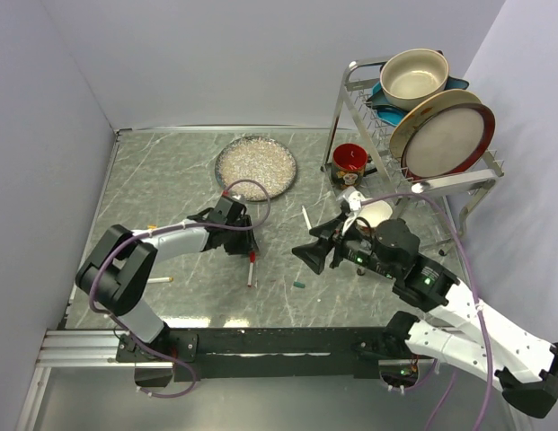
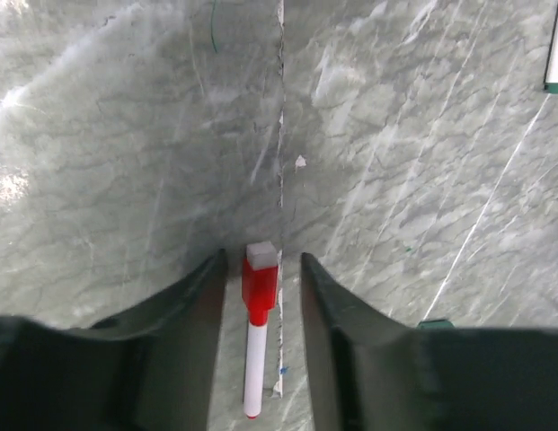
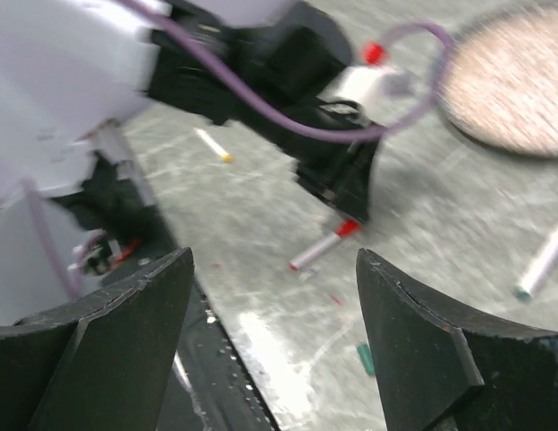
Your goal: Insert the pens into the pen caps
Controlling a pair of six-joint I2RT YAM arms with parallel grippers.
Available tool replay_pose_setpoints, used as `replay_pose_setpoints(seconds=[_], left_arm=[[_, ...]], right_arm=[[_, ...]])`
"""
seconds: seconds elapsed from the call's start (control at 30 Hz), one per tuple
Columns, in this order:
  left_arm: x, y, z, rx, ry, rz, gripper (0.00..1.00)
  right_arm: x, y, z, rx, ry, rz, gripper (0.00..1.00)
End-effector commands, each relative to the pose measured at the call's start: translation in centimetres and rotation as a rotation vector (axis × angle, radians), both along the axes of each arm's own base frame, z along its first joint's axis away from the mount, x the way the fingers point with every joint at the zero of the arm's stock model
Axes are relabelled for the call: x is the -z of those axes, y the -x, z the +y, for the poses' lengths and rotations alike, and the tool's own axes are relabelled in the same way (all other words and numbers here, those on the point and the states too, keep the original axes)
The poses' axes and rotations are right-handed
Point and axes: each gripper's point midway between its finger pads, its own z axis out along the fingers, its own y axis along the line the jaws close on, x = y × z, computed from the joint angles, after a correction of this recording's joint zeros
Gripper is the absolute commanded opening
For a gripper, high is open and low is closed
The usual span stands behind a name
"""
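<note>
A white pen with the red cap on it (image 2: 259, 310) lies flat on the marble table between the fingers of my left gripper (image 2: 262, 260). The jaws stand open, with a gap on either side of the pen. From above, that pen (image 1: 252, 268) lies just in front of the left gripper (image 1: 242, 245). A dark green cap (image 1: 299, 285) lies loose near the front edge, and an uncapped white pen (image 1: 305, 218) lies farther back. A pen with a yellow end (image 1: 159, 281) lies at the far left. My right gripper (image 3: 274, 260) hovers wide open and empty, with the green cap (image 3: 364, 357) below it.
A glittery round plate (image 1: 255, 166) sits at the back centre. A red mug (image 1: 350, 162) and a metal dish rack (image 1: 355, 99) with a bowl and plates stand at the back right. The table's front rail (image 1: 261, 346) runs along the arm bases.
</note>
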Motion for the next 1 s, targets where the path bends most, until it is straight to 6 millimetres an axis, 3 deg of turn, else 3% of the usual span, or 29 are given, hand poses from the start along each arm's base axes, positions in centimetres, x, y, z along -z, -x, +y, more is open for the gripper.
replay_pose_setpoints(seconds=[0.0,0.13,0.17,0.2,0.23,0.27,0.33,0.37,0.4,0.47,0.5,0.57,0.6,0.67,0.7,0.77,0.8,0.97], left_arm=[[-2.8,-1.4,0.7,-0.038,0.006,-0.077,0.48],[-8.1,-2.2,1.5,-0.071,0.074,-0.197,0.54],[-10.6,-2.5,2.3,-0.096,0.108,-0.258,0.55],[-11.7,-2.4,2.9,-0.108,0.120,-0.291,0.57],[-12.9,-2.5,3.6,-0.127,0.127,-0.329,0.59],[-15.5,-2.2,4.9,-0.153,0.146,-0.401,0.62],[-17.5,-1.7,6.2,-0.169,0.152,-0.475,0.66],[-19.6,-1.0,6.9,-0.163,0.170,-0.546,0.80],[-20.0,-0.4,7.3,-0.157,0.168,-0.563,0.89],[-22.0,0.9,8.1,-0.146,0.186,-0.636,0.99],[-21.7,1.4,8.4,-0.140,0.180,-0.641,0.99],[-22.3,2.3,8.8,-0.131,0.183,-0.676,0.99],[-21.9,2.5,9.0,-0.129,0.178,-0.674,0.99],[-21.7,3.2,9.3,-0.123,0.174,-0.682,0.99],[-21.2,3.4,9.4,-0.124,0.172,-0.673,0.99],[-21.2,4.1,9.8,-0.123,0.167,-0.666,0.99],[-21.4,4.2,9.8,-0.121,0.168,-0.673,0.99],[-21.6,4.7,10.8,-0.160,0.164,-0.705,0.99]], right_arm=[[-1.6,-1.7,-1.0,0.133,-0.020,0.017,0.80],[-1.4,-2.6,-0.2,0.147,0.001,0.050,0.78],[-1.2,-3.0,0.0,0.156,0.014,0.058,0.78],[-1.5,-3.4,0.2,0.164,0.027,0.064,0.76],[-0.4,-4.2,0.8,0.178,0.070,0.090,0.75],[-0.2,-4.9,1.0,0.202,0.094,0.098,0.73],[0.5,-6.4,1.8,0.236,0.149,0.126,0.71],[0.7,-7.1,2.0,0.256,0.166,0.134,0.70],[1.4,-8.0,2.7,0.269,0.203,0.152,0.69],[1.3,-9.6,2.9,0.321,0.251,0.148,0.68],[3.3,-10.8,3.5,0.340,0.317,0.174,0.68],[4.0,-12.7,3.2,0.405,0.388,0.177,0.67],[6.2,-13.8,3.6,0.417,0.449,0.207,0.65],[7.2,-15.9,2.8,0.480,0.489,0.227,0.64],[9.3,-16.9,2.8,0.499,0.537,0.255,0.63],[10.3,-18.9,1.5,0.548,0.572,0.283,0.62],[12.2,-19.8,1.1,0.565,0.614,0.315,0.61],[15.0,-23.1,-1.3,0.637,0.676,0.379,0.57]])
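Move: The green-tipped pen lies on the table about 22 cm ahead of the right hand, some 3 cm to its right and 28 cm below. From that hand the green cap is about 2 cm ahead, 1 cm right, and the red-capped pen 6 cm ahead, 12 cm left; the plate's middle is 17 cm beyond the green-tipped pen and 14 cm left of it. From the left hand, low over the red cap, the green-tipped pen is 11 cm ahead and 15 cm right. The right hand reaches about 21 cm forward while sinking some 16 cm towards the green-tipped pen, swinging its fingers round from pointing left to pointing forward and down, drifting left and back again on the way, and narrowing its still open gap somewhat. Meanwhile the left hand clears the red-capped pen, its fingers already off it, going mostly up and to its left, topping out near 25 cm and easing back down a little, its fingers opening wide and tipping up by some 40 degrees. ##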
